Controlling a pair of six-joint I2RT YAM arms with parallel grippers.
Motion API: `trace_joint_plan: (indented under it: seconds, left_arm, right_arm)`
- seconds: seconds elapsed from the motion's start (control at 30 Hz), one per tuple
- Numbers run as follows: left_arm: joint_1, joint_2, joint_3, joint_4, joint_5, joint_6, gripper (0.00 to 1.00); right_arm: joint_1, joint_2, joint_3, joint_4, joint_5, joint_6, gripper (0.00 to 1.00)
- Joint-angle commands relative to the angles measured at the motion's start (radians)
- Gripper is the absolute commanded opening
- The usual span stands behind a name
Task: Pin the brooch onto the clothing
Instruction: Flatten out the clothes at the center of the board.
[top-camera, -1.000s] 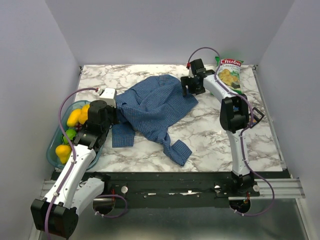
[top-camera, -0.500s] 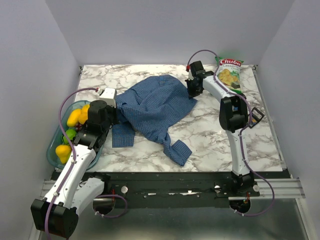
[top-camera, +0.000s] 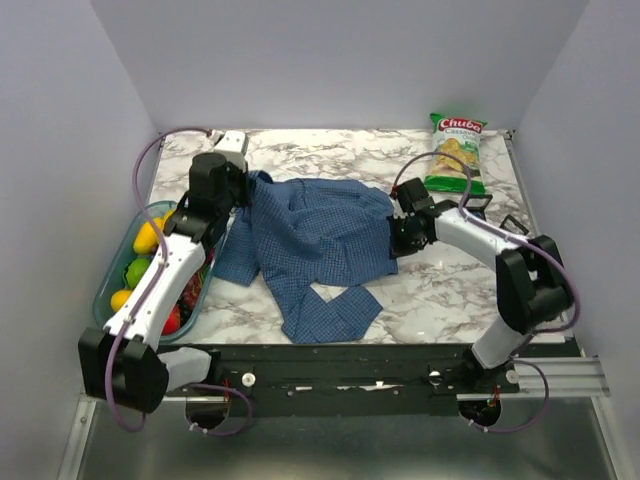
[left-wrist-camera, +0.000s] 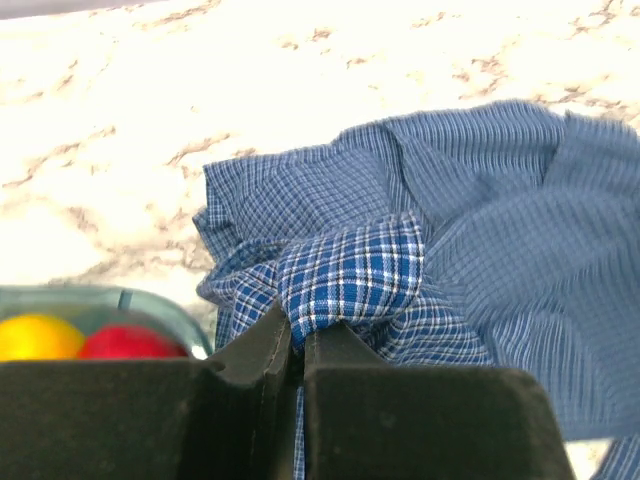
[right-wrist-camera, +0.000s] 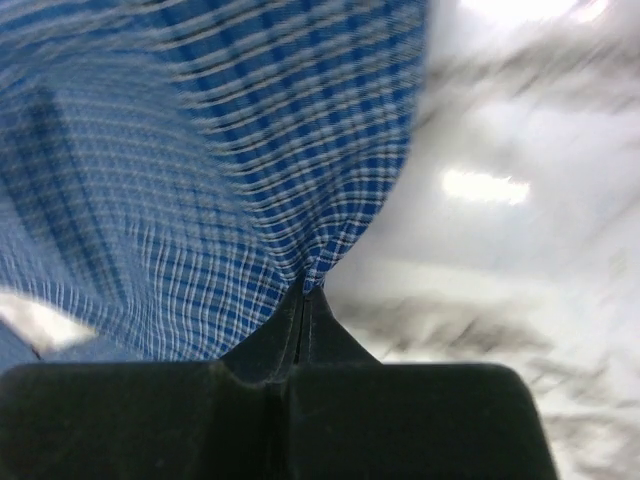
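The clothing, a blue finely checked shirt, lies stretched across the middle of the marble table. My left gripper is shut on a bunched fold at its far left corner; in the left wrist view the gripper pinches the checked cloth. My right gripper is shut on the shirt's right edge; in the right wrist view the gripper holds a point of the fabric above the table. The brooch is out of view.
A green chips bag lies at the back right. A teal bowl of yellow, green and red fruit sits at the left edge, under the left arm, and shows again as the bowl. Walls close in three sides.
My right gripper shut on the shirt's right edge and pulled it nearer. The left arm carried its corner farther back. The shirt now lies spread wider.
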Motion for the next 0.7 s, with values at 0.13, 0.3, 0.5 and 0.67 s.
trace_joint_plan:
  seconds: [0.13,0.3,0.5,0.67]
  left_arm:
    - [0.004,0.218,0.289,0.095,0.172,0.012,0.0]
    - [0.005,0.183,0.222,0.092,0.229,0.061,0.0]
    - [0.004,0.01,0.018,0.088,0.246,0.092,0.0]
    - [0.004,-0.107,-0.113,0.089,0.211,0.086,0.0]
  right_arm:
    - [0.278,-0.299,-0.292,0.087,0.017,0.26,0.01]
    - [0.352,-0.443,-0.303,0.089,0.085,0.341,0.21]
    - [0.313,-0.382,-0.059,0.031,0.252,0.15,0.88]
    - [0.166,-0.193,0.096,0.052,0.224,0.093,0.88]
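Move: The right hand, just over the board, grips the clothes' right edge; their front flap, where the edge is taken, lies about 15 cm back and 10 cm left. The nearer brooch box is some 12 cm ahead and 20 cm right. From the left hand, holding the other end aloft, the clothes' middle is about 2 cm ahead-to-back behind, 14 cm right and 20 cm below, the fruit basket about 9 cm back, 24 cm left and 17 cm below. Right hand drags the clothes back some 12 cm, releases and rises; left, still gripping, sweeps out and back. ##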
